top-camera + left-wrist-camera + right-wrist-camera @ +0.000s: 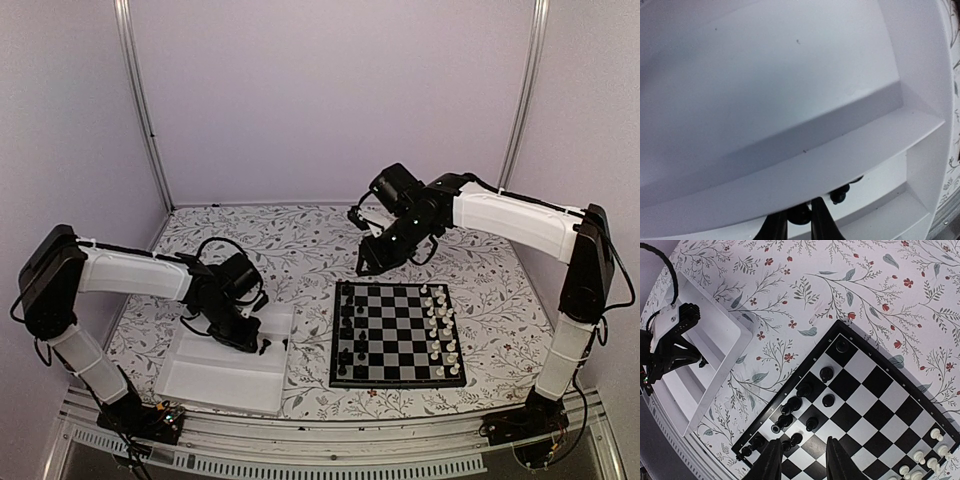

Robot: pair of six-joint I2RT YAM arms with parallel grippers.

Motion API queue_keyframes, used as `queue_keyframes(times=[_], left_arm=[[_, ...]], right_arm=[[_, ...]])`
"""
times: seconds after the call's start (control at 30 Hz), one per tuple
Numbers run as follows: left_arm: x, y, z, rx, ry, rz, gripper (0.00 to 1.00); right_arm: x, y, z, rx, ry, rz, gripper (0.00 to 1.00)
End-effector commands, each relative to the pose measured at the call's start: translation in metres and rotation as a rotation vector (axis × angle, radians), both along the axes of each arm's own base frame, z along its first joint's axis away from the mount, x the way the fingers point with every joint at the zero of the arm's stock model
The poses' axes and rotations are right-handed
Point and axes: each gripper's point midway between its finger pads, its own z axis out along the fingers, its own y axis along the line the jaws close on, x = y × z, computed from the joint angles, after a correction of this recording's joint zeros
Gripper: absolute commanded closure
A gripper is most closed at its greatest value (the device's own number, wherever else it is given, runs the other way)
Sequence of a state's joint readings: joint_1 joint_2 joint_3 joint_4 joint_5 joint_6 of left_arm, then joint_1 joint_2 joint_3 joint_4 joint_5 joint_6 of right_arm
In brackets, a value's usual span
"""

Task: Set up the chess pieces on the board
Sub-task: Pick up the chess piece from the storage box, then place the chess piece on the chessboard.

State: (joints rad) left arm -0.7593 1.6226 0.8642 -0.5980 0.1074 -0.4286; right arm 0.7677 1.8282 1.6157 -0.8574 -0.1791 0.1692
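Note:
In the left wrist view, my left gripper (800, 216) is down in the white tray (790, 165), its fingers closed against a black chess piece (801, 212). Another black piece (840, 194) lies just right of it behind the tray's divider. The top view shows this gripper (262, 345) at the tray's right end. My right gripper (365, 265) hangs open and empty above the far left corner of the board (400, 335). Several black pieces (826, 373) stand on the board's (875, 390) left columns, some crowded together. White pieces (440, 320) line the right side.
The tray (220, 385) sits left of the board on a floral tablecloth (300, 250). Walls enclose the table at the back and sides. The right wrist view also shows the tray (715, 335) with my left arm (670, 335) in it.

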Motion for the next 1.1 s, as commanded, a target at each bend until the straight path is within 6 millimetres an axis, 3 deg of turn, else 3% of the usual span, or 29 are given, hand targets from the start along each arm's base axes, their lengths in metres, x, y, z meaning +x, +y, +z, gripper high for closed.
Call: queue_keyframes(times=[0.0,0.13,0.33,0.57,0.8,1.07], left_arm=[[-0.009,0.008,-0.002,0.057,0.028,-0.021,0.89],[0.004,-0.006,0.037,-0.04,-0.076,-0.053,0.9],[0.017,-0.047,0.104,-0.314,-0.254,-0.15,0.91],[0.022,-0.091,0.167,-0.504,-0.437,-0.26,0.91],[0.023,-0.111,0.194,-0.581,-0.518,-0.315,0.91],[0.022,-0.123,0.209,-0.613,-0.553,-0.341,0.91]], right_arm=[[0.004,0.01,0.01,0.036,-0.011,0.002,0.68],[0.005,0.014,0.023,0.072,-0.022,0.004,0.68],[0.001,0.031,0.038,0.211,0.045,0.019,0.68],[-0.034,0.075,0.045,0.476,0.295,0.183,0.67],[-0.055,0.091,0.059,0.637,0.441,0.282,0.65],[-0.056,0.098,0.055,0.675,0.51,0.283,0.66]])
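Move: The left gripper already has a black chess piece pinched on the storage box's floor. From it the right gripper's open fingers, where the piece is to go, are about 24 cm right, 10 cm ahead and 15 cm up. Two loose pieces lie roughly 3 and 8 cm to its right, about level ahead. From the right gripper the held piece is some 24 cm left, 10 cm back and 15 cm down; the chessboard's middle is 7 cm right, 7 cm back and 16 cm down. Keep the left fingers shut on the chess piece and lift it out of the storage box, up about 19 cm, swinging right towards the right gripper while the fingers tip from downward to point right and forward. Bring the empty right gripper left to meet it, also rising and drawing back, its fingers turning some 45 degrees to point left and still open. ##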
